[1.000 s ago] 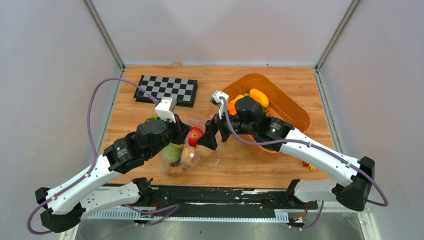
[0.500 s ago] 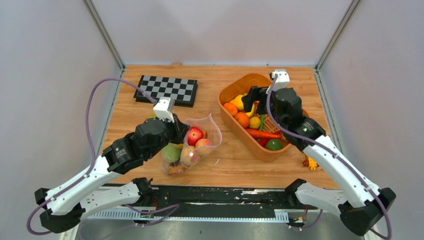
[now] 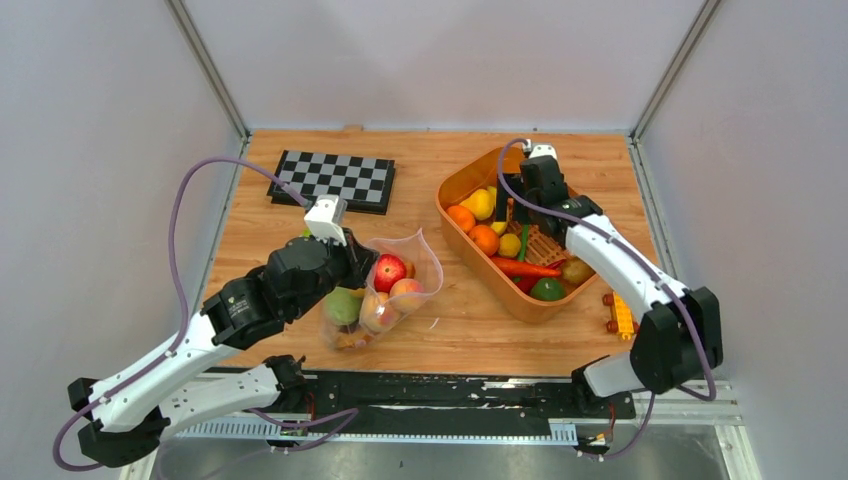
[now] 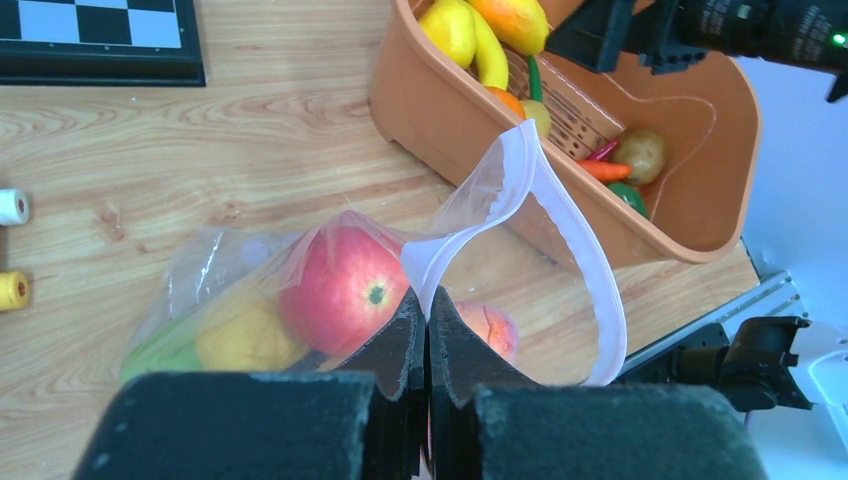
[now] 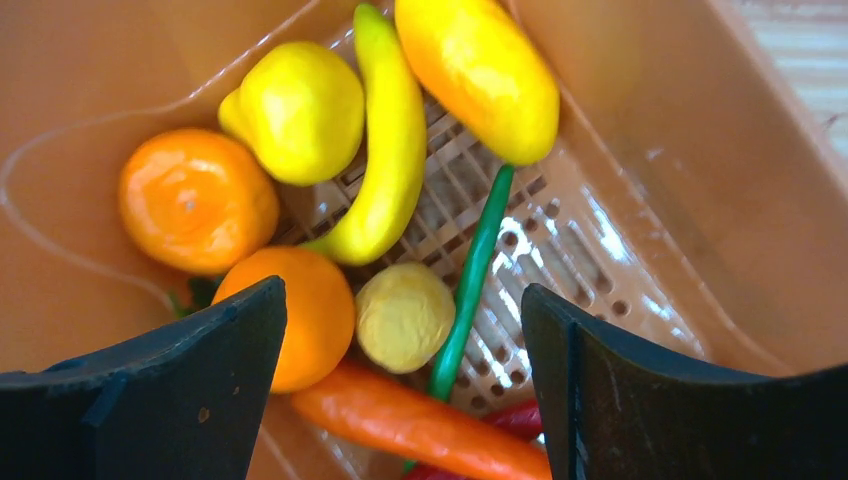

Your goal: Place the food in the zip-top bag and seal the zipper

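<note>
The clear zip-top bag (image 3: 425, 262) lies in front of the left arm with its mouth gaping towards the right. Inside it are a red apple (image 4: 345, 290), a peach (image 4: 492, 327), a yellow fruit (image 4: 245, 340) and a green fruit (image 3: 343, 305). My left gripper (image 4: 427, 318) is shut on the near lip of the mouth, and the whitish zipper (image 4: 590, 270) loops away from it. My right gripper (image 5: 400, 300) hangs open over the orange tub (image 3: 590, 225), nothing between its fingers. Below it lie a small yellow ball (image 5: 405, 318), oranges (image 5: 197, 198), a banana (image 5: 390, 150) and a carrot (image 5: 400, 420).
A checkerboard (image 3: 333, 180) lies at the back left. A small wheeled block toy (image 3: 620, 315) sits right of the tub. Two thread spools (image 4: 12, 290) rest on the wood left of the bag. The black rail (image 3: 440, 392) runs along the near edge.
My right gripper has left the bag's mouth and swung right and back to hover inside the tub. The bag's mouth now stands free on that side. The left gripper has kept its hold.
</note>
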`<act>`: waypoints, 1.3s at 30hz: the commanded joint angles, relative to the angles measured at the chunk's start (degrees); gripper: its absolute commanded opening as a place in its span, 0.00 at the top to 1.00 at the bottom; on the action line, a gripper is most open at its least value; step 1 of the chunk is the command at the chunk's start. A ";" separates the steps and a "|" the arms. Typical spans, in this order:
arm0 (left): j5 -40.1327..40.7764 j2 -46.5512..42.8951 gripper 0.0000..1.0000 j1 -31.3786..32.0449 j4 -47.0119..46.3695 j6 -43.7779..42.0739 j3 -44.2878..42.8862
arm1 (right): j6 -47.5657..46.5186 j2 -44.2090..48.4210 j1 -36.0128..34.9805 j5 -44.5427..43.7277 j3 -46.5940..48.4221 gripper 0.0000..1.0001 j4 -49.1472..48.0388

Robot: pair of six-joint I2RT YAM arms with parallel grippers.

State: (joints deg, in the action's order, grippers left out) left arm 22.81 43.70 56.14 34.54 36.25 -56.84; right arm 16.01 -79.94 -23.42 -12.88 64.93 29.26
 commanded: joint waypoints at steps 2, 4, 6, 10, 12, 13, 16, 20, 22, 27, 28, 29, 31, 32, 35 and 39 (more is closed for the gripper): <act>-0.89 -0.56 0.97 0.02 -3.15 0.77 -0.55 | -13.53 -6.60 0.57 -5.83 5.94 0.19 -8.20; -1.33 -0.52 0.97 -0.05 -2.79 0.68 -0.76 | -21.35 -9.70 0.67 -4.95 9.30 0.21 -7.03; -1.37 -0.73 0.97 -0.03 -2.15 0.67 -0.83 | -27.14 -12.93 1.01 -4.86 11.66 0.26 -5.79; -0.84 -1.81 0.97 0.02 -2.30 0.88 0.14 | -35.07 -19.11 2.66 -1.88 16.84 0.28 -2.91; -0.86 -1.94 0.97 -0.05 -2.37 1.00 0.33 | -38.02 -21.49 2.87 -2.71 17.89 0.28 -3.17; -0.92 -1.84 0.97 0.01 -2.39 0.99 0.40 | -39.46 -22.46 3.05 -3.37 17.95 0.29 -3.43; -1.10 -1.73 0.97 0.02 -2.25 0.78 0.09 | -43.20 -24.49 3.97 -2.25 18.14 0.29 -3.88; -1.06 -1.69 0.97 0.02 -2.13 0.55 0.02 | -46.22 -25.32 5.30 -0.10 16.68 0.30 -6.77; -1.00 -1.76 0.97 0.00 -1.99 0.57 0.04 | -47.40 -25.92 5.64 0.15 16.20 0.31 -7.68; -1.01 -1.57 0.97 -0.02 -2.06 0.64 0.00 | -47.41 -28.61 6.28 1.47 15.28 0.35 -8.34; -1.01 -1.52 0.97 -0.03 -2.10 0.62 -0.02 | -47.20 -29.15 6.28 1.74 15.08 0.36 -8.26; -1.13 -1.48 0.97 0.02 -2.08 0.50 -0.07 | -46.98 -29.62 6.28 1.97 14.78 0.36 -8.16; -1.12 -1.43 0.97 0.02 -2.10 0.41 -0.11 | -46.61 -30.28 6.28 2.85 14.35 0.37 -7.86; -1.10 -1.48 0.97 -0.02 -2.05 0.42 -0.05 | -46.39 -30.44 6.29 3.12 13.94 0.37 -8.13; -1.32 -1.38 0.97 -0.01 -2.04 0.54 -0.02 | -44.94 -30.42 6.33 3.58 13.18 0.42 -7.93; -1.47 -1.25 0.97 0.00 -2.24 0.47 0.08 | -41.78 -29.23 6.12 2.51 12.46 0.58 -7.59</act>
State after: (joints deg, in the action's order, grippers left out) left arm 21.56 42.61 56.14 34.59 36.36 -56.18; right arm -29.56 -110.21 -17.43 -11.42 78.67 21.61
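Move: The mango lies in the orange basket, about 11 cm ahead of the open right hand, 3 cm to its right and some 11 cm below. The banana touches the mango's near left side, about 8 cm ahead of the hand and 1 cm left; the yellow pear is roughly 9 cm ahead and 4 cm left, the small yellow ball some 3 cm ahead and straight in line. From the left hand at the bag's mouth, the mango is about 26 cm forward, 24 cm right and 20 cm lower. The right hand ends with its two fingers straddling the mango and just meeting its sides, between the banana and the basket wall. It first sweeps about 10 cm forward, then sinks nearly 10 cm into the basket, drifting a little right, rolling left side down and turning counter-clockwise, some 30 degrees each, as the wide fingers close partway. The left hand stays put, still pinching the bag's rim. ##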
